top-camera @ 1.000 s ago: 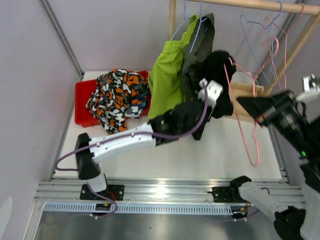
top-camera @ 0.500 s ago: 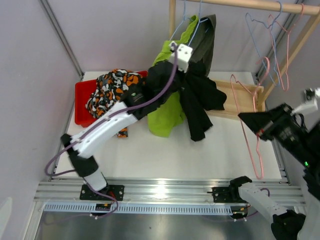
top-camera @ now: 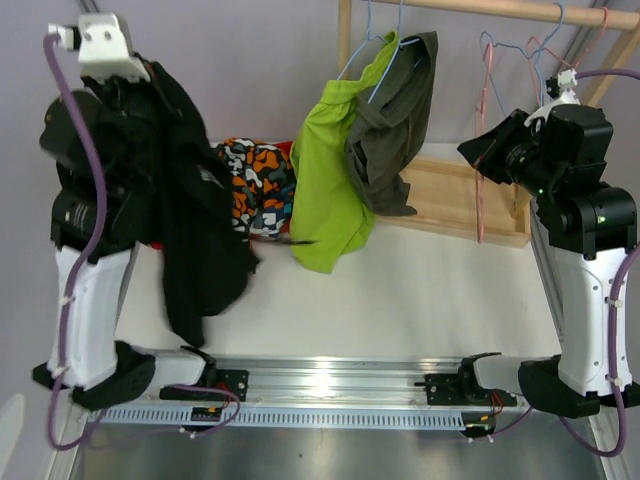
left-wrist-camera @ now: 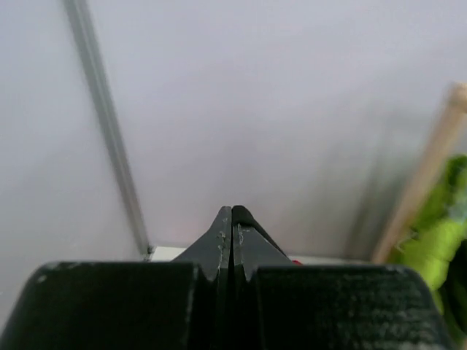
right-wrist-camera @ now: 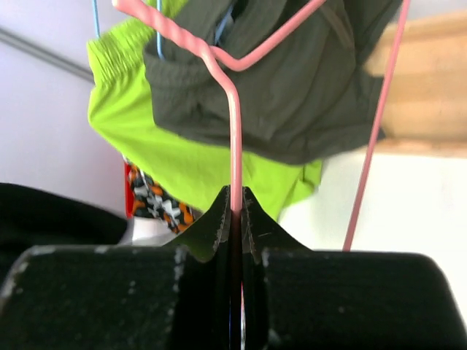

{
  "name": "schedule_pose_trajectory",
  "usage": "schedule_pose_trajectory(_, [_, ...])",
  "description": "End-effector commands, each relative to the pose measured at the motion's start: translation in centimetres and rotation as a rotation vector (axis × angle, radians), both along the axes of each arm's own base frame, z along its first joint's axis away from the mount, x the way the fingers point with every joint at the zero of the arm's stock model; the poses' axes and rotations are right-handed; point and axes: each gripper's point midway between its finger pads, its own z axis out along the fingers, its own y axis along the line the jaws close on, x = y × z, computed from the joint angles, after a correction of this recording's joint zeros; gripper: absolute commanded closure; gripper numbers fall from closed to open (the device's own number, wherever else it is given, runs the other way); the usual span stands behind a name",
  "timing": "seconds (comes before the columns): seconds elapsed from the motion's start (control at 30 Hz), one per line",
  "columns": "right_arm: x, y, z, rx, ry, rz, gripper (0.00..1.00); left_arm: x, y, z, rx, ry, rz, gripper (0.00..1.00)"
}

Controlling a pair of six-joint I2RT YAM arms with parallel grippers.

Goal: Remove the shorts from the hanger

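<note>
Black shorts (top-camera: 190,220) hang free of any hanger, dangling from my raised left gripper (left-wrist-camera: 232,211) at the far left; its jaws are pressed together and the pinched fabric is hidden in the left wrist view. My right gripper (right-wrist-camera: 235,191) is shut on the wire of a bare pink hanger (right-wrist-camera: 235,131), held at the right by the rack (top-camera: 479,190). Lime green shorts (top-camera: 325,190) and dark grey-olive shorts (top-camera: 390,130) hang on blue hangers from the wooden rail (top-camera: 480,8). Orange-black-white patterned shorts (top-camera: 255,185) lie in a red bin (top-camera: 284,148).
The wooden rack has an upright post (top-camera: 344,35) and a flat base (top-camera: 450,205) at the back right. Several bare wire hangers (top-camera: 540,60) hang on the rail near my right arm. A wall with a metal strip (left-wrist-camera: 109,138) stands close behind the left gripper.
My left arm has swung from the rack up to the far left, carrying the black shorts off the pink hanger. My right arm has lowered, moving the bare hanger toward the rail.
</note>
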Motion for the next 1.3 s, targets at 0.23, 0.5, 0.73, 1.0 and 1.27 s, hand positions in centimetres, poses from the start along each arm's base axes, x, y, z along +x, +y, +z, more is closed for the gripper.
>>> schedule_pose_trajectory(0.23, [2.9, -2.5, -2.1, -0.002, -0.044, 0.020, 1.00, 19.6, 1.3, -6.5, -0.137, 0.175, -0.135, 1.00])
schedule_pose_trajectory(0.5, [5.5, -4.7, -4.4, 0.010, -0.030, -0.022, 1.00, 24.8, -1.6, -18.1, -0.187, 0.367, -0.226, 1.00])
schedule_pose_trajectory(0.73, [8.5, -4.6, -4.1, 0.021, -0.063, -0.005, 1.00, 19.6, -3.9, -21.5, -0.202, 0.343, -0.265, 0.93])
schedule_pose_trajectory(1.0, [14.4, -5.4, 1.0, 0.017, -0.157, -0.020, 1.00, 17.6, -3.2, -30.6, -0.278, 0.545, -0.199, 0.48])
schedule_pose_trajectory(1.27, [15.1, -5.6, 4.3, 0.059, -0.200, -0.031, 1.00, 16.0, -4.5, -31.1, -0.234, 0.564, -0.221, 0.04])
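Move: Below the left hand and its black shorts, the red box's middle lies about 55 cm down, 13 cm ahead and 2 cm to the left; the camouflage shorts heaped in it are about 11 cm ahead and level sideways. From the right hand, holding the empty pink hanger, the rail's free stretch is some 22 cm ahead, 4 cm right and 12 cm up. The grey shorts hang about 10 cm ahead, 13 cm left and 12 cm lower. Flinging the black shorts over the box, the left hand swoops about 27 cm forward and 30 cm down, fingers tipping nearly 40 degrees downward, then draws back some 10 cm, bobs up and down again and opens wide to let go. The right hand keeps its pinch on the empty pink hanger, dips and shifts right, then pushes forward towards the rail, rising back to its height, 16 cm farther out. ##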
